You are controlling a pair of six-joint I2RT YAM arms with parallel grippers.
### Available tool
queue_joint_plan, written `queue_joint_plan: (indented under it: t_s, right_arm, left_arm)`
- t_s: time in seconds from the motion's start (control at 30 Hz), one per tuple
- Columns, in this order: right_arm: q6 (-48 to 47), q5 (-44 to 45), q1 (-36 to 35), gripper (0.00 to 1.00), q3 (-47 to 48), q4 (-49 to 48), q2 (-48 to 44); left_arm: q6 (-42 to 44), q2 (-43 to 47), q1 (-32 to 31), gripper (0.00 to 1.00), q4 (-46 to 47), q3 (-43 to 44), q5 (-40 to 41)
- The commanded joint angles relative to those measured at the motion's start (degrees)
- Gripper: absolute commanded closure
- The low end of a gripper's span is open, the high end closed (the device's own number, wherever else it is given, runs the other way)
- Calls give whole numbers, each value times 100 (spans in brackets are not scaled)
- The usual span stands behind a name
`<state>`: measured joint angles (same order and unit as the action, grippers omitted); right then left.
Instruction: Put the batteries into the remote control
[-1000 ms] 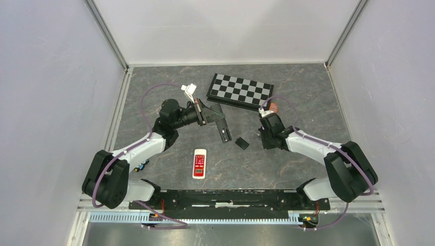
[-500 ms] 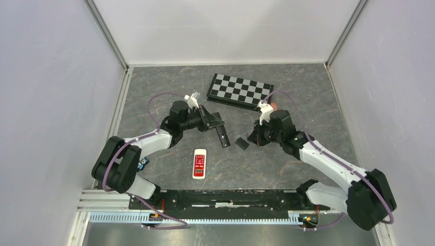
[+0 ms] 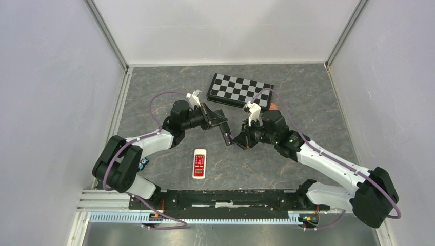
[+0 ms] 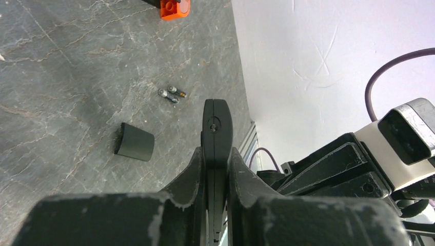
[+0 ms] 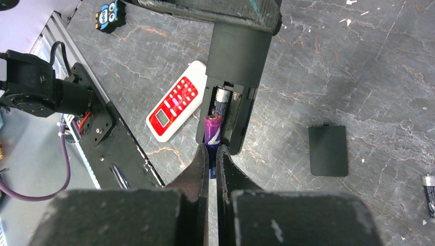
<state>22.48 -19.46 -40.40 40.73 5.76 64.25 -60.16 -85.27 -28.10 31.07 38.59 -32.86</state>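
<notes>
My left gripper (image 4: 216,151) is shut on the black remote control (image 4: 216,125), which shows edge-on between its fingers. From above, that remote (image 3: 222,130) slants down to the right from the left gripper (image 3: 212,119). Its back faces my right wrist camera and the battery compartment (image 5: 225,110) is uncovered, with one cell (image 5: 221,96) lying inside. My right gripper (image 5: 212,147) is shut on a purple battery (image 5: 213,128), whose tip is at the compartment's open end. Loose batteries (image 4: 172,94) lie on the table, and one of them shows at the frame edge.
The black battery cover (image 5: 328,150) lies flat on the table right of the remote. A white and red remote (image 3: 199,163) lies near the front, a chessboard (image 3: 240,90) at the back. A small owl figure (image 5: 110,15) sits by the rail.
My right arm has swung left with the battery, from beside the cover to the held remote's lower end. The left arm moved down, and is still moving.
</notes>
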Motion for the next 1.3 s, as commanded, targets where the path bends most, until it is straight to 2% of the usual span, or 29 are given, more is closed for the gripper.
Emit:
queue_joint_plan:
  t_s: [0.0, 0.33, 0.97, 1.17, 1.27]
  right_arm:
    - [187, 281, -106, 97, 326, -22, 98]
    - [214, 618, -195, 94, 497, 276, 340]
    - [371, 491, -196, 72, 484, 35, 490]
    - [484, 445, -192, 70, 460, -60, 424]
    - [608, 465, -196, 74, 421, -157, 388]
  left_arm:
    - [-296, 22, -41, 98, 609, -70, 65]
    - [-407, 110, -41, 98, 690, -93, 70]
    - [-838, -90, -40, 98, 989, -54, -94]
    - [-931, -159, -38, 98, 1013, -63, -71]
    - [-1025, -192, -39, 98, 1037, -76, -69]
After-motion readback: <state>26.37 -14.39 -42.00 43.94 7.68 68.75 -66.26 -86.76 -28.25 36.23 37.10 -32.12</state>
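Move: The black remote's open battery compartment, its second slot still empty, is about 2 cm ahead of the right hand, 3 cm left and 2 cm below; a purple-and-blue battery is already pinched there. The small battery cover is on the table about 6 cm ahead, 4 cm right and 15 cm below, the red-and-white remote 4 cm back, 17 cm left and equally low. From the left hand, which grips the black remote, the compartment lies some 6 cm back and 1 cm right, about 1 cm lower. The purple-and-blue battery is let go at the near end of the compartment: after a slight lift, the right hand eases about 1 cm forward and 1 cm down towards the compartment, turning barely 5 degrees, while its fingers spread to about a quarter open. The left hand keeps its hold on the black remote, almost still. ##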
